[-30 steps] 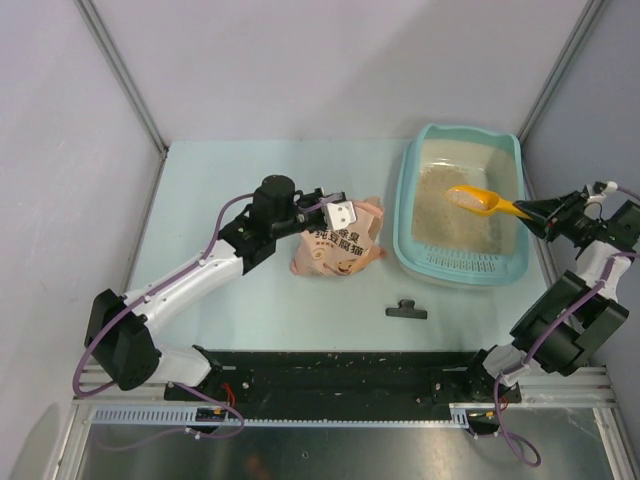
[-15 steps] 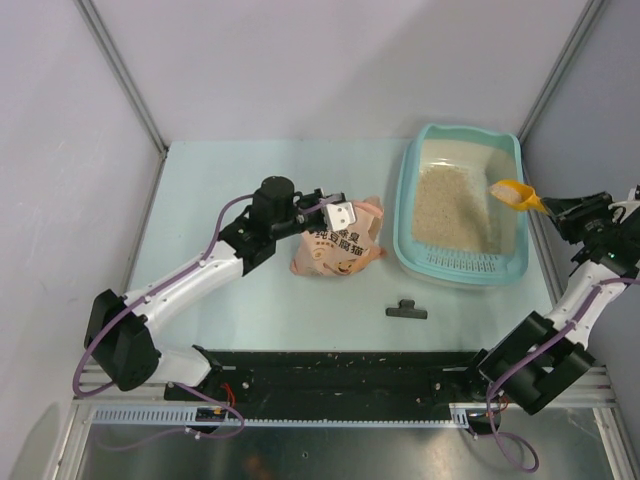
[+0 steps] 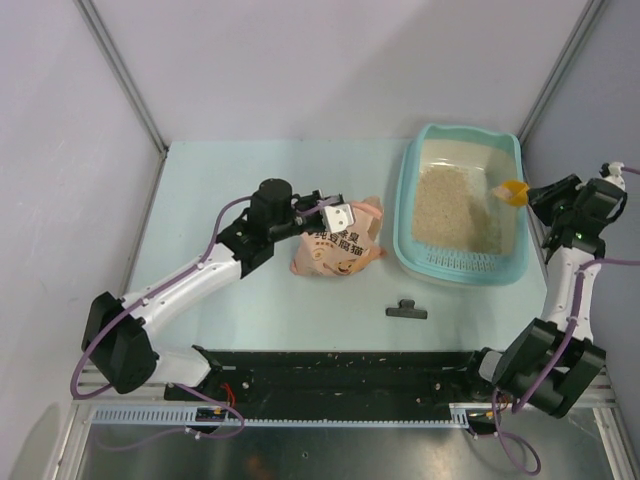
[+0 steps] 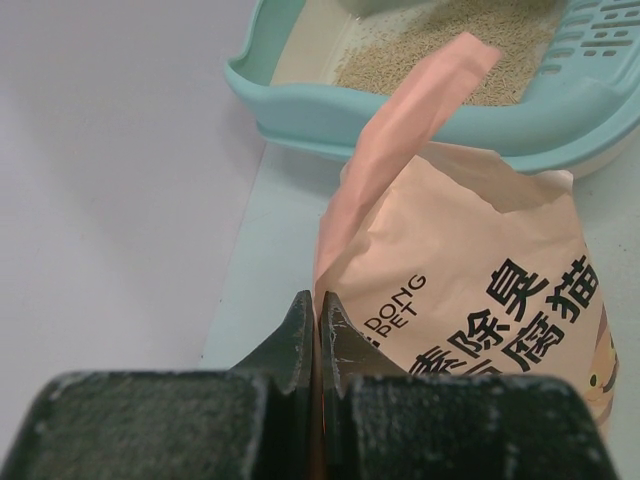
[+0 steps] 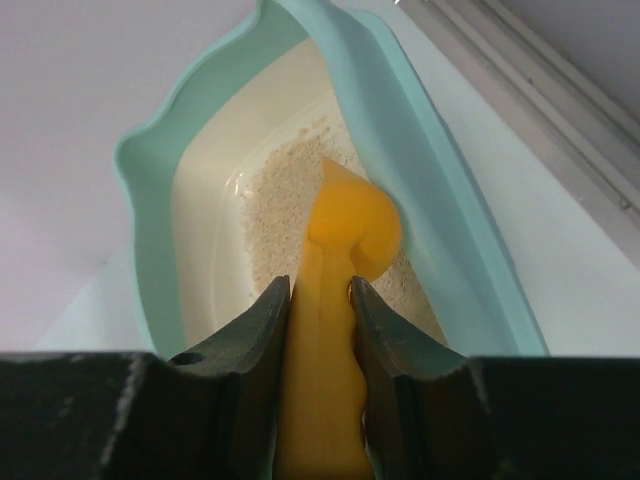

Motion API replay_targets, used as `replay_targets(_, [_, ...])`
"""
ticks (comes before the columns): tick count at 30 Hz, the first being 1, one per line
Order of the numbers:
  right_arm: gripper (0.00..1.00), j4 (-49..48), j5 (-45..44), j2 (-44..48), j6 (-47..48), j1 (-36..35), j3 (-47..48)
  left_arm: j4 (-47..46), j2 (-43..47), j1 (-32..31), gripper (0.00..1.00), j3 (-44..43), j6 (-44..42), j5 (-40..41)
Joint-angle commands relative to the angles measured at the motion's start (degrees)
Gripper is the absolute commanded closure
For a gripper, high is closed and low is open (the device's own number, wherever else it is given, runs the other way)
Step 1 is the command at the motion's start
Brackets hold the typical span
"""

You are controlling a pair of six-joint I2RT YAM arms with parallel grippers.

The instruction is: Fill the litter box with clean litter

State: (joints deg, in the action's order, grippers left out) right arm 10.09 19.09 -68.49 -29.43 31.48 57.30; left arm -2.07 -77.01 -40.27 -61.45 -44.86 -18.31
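Observation:
The light-teal litter box (image 3: 404, 215) stands at the table's right, its floor covered by pale beige clean litter (image 3: 450, 210). My right gripper (image 3: 543, 197) is shut on the handle of an orange scoop (image 3: 513, 191), which hangs over the box's right rim. In the right wrist view the scoop (image 5: 340, 250) points down between the fingers of that gripper (image 5: 320, 287), above the litter (image 5: 280, 200) and beside the rim (image 5: 400, 130). My left gripper (image 3: 335, 212) is shut on the top edge of the pink-orange bag (image 3: 338, 250). The left wrist view shows this gripper (image 4: 316, 300) pinching the bag (image 4: 480, 280).
A black clip (image 3: 406, 311) lies on the table in front of the box. Grey enclosure walls with metal posts (image 3: 125, 75) close in the table on the left, back and right. The litter box (image 4: 330, 105) sits just beyond the bag's raised corner.
My right arm has drawn the scoop from over the middle of the box back to its right rim and turned it nose-down. The left arm and bag have stayed put.

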Motion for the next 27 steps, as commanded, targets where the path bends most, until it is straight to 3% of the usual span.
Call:
replay_targets(1, [1.0, -8.41, -11.61, -4.26, 4.55, -4.66, 5.63, -4.53, 3.45, -0.07, 1.0, 0.89, 1.27, -0.77])
replay_targets(6, [1.0, -15.26, -16.88, -10.34, 5.96, -8.19, 9.05, -4.53, 4.68, -0.16, 1.0, 1.42, 1.27, -0.51])
replay_targets(9, [1.0, -15.37, -18.21, -11.67, 12.53, -11.52, 11.51, -4.44, 5.12, -0.07, 1.0, 1.51, 0.92, 0.2])
replay_targets(17, [1.0, -14.3, -22.25, -6.93, 41.61, -20.05, 9.24, -4.44, 7.14, 0.02, 1.0, 1.95, 1.18, 1.6])
replay_targets(20, [1.0, -13.17, -21.82, -5.34, 45.67, -20.15, 9.15, -4.35, 8.54, 0.28, 1.0, 2.65, 1.27, 2.13])
replay_targets(22, [1.0, -12.64, -20.33, -4.11, 45.61, -20.32, 9.15, -3.82, 9.16, 0.54, 1.0, 3.09, 1.27, 2.48])
replay_targets(27, [1.0, -7.98, -6.01, -1.56, 38.94, -23.73, 9.15, -2.07, 11.88, 1.86, 1.0, 4.58, 1.88, 3.36])
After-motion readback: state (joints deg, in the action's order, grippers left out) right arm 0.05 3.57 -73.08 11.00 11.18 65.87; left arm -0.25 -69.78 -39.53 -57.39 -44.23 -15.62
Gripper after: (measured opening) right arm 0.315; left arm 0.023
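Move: My right hand holds the litter-laden scoop above the litter box's right rim. The box's middle lies about 10 cm ahead, 14 cm to the left and 18 cm below; the black clip is roughly 15 cm back, 31 cm left and 25 cm below. From my left hand, pinching the litter bag's top, the bag's middle is about 3 cm back, 7 cm right and 13 cm below, and the litter box some 14 cm ahead, 42 cm right and 20 cm below. Keeping my grip on the scoop, I swing it forward about 8 cm along the litter box's right side, then ease left and lift some 7 cm, drawing slightly back at the end, while my right wrist rolls nearly 50 degrees, left side down, to tip the scoop's load towards the box's middle. My left hand still pinches the bag and drifts about 3 cm left. ##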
